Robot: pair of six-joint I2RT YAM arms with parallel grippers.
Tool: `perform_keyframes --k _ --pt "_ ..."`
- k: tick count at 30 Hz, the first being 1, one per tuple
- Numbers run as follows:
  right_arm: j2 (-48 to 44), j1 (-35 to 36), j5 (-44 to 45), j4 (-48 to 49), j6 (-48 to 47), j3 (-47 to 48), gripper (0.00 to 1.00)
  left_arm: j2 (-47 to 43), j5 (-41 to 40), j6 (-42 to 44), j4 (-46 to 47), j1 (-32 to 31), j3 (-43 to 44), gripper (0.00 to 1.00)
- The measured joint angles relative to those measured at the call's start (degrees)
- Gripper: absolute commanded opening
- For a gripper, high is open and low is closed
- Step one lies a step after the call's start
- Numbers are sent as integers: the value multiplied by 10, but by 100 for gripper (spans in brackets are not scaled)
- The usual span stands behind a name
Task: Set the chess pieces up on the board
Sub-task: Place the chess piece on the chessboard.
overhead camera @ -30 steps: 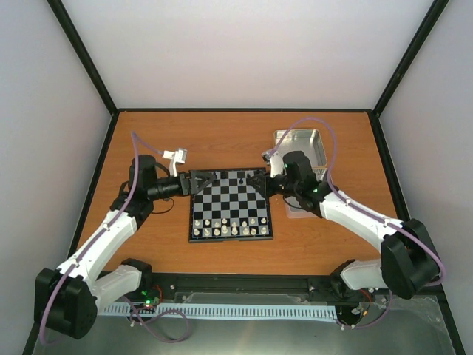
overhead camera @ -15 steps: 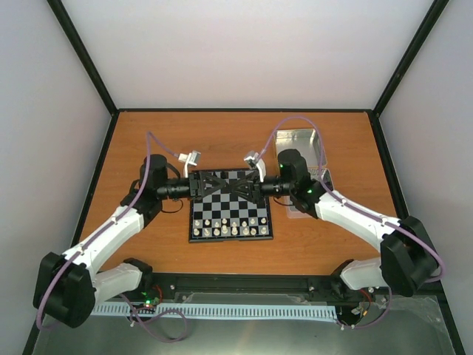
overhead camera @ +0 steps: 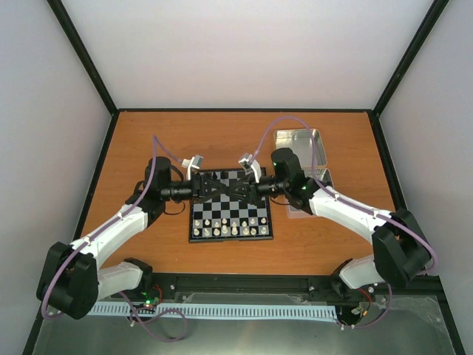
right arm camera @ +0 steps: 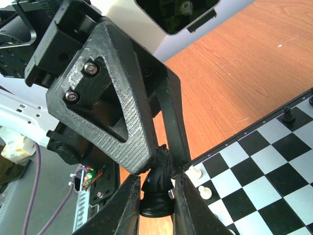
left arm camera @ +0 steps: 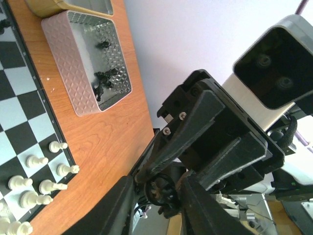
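A black knight [right arm camera: 157,192] hangs in the air above the board [overhead camera: 231,237]. My right gripper [right arm camera: 155,208] is shut on its base. My left gripper [overhead camera: 226,186] comes in from the left, and its fingers [right arm camera: 128,127] press on both sides of the knight's head. In the right wrist view the knight's round base [left arm camera: 164,188] sits between my own fingers, with the left gripper holding it from beyond. A black pawn [right arm camera: 288,115] stands on the board's second row from the far edge. More black chess pieces [left arm camera: 103,78] lie in a silver tin [left arm camera: 58,44].
White pieces [overhead camera: 229,226] fill the board's two near rows; white pawns [right arm camera: 195,172] stand just below the knight. An empty silver tin [overhead camera: 298,144] lies at the back right of the wooden table, beside the tin that holds the black pieces.
Both grippers have moved inward from the board's far corners and now meet over its far half. The left jaws have narrowed onto the knight held by the right gripper.
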Motion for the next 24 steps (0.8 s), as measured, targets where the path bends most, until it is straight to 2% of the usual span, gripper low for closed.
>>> perform_keyframes --k 4,9,11,13,17,20,24 --pt "11 1 0 -9 -6 10 14 0 3 -2 5 0 -1 14" --pt "19 2 2 -24 -18 16 17 1 3 -2 2 0 -2 1" --pt "21 2 6 -30 -24 19 26 1 0 -3 -2 0 -2 1" --pt "22 2 9 -40 -27 23 43 1 -1 0 -3 0 -2 1" --pt "22 3 17 -58 -24 32 60 0 -7 42 -15 0 2 1" --pt "8 2 35 -60 -9 25 65 -6 -24 97 -49 0 17 1" --pt "-67 -4 64 -46 24 -13 68 -32 -48 191 -103 0 44 1"
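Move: The black chess piece's middle is about 1 cm to the right of the left hand's finger point, its head between the still-open left fingers and its base gripped by the right hand. Those left fingertips are some 2 cm to the right hand's left, level with it. From the left hand, the white pieces are about 6 cm back and 18 cm below, the far row of black pieces about 10 cm ahead at the same depth. The tray of black pieces lies roughly 22 cm to its right and 4 cm ahead. The left hand stays put and shuts its fingers on the black piece's head while the right hand, still holding the base, eases down about 1 cm; then the right fingers open wide, let go and draw off to the right and up by some 2 cm each way. With the piece now its own, the left hand rolls about 15 degrees, forward side rising, and starts to lift it by about 1.5 cm. ##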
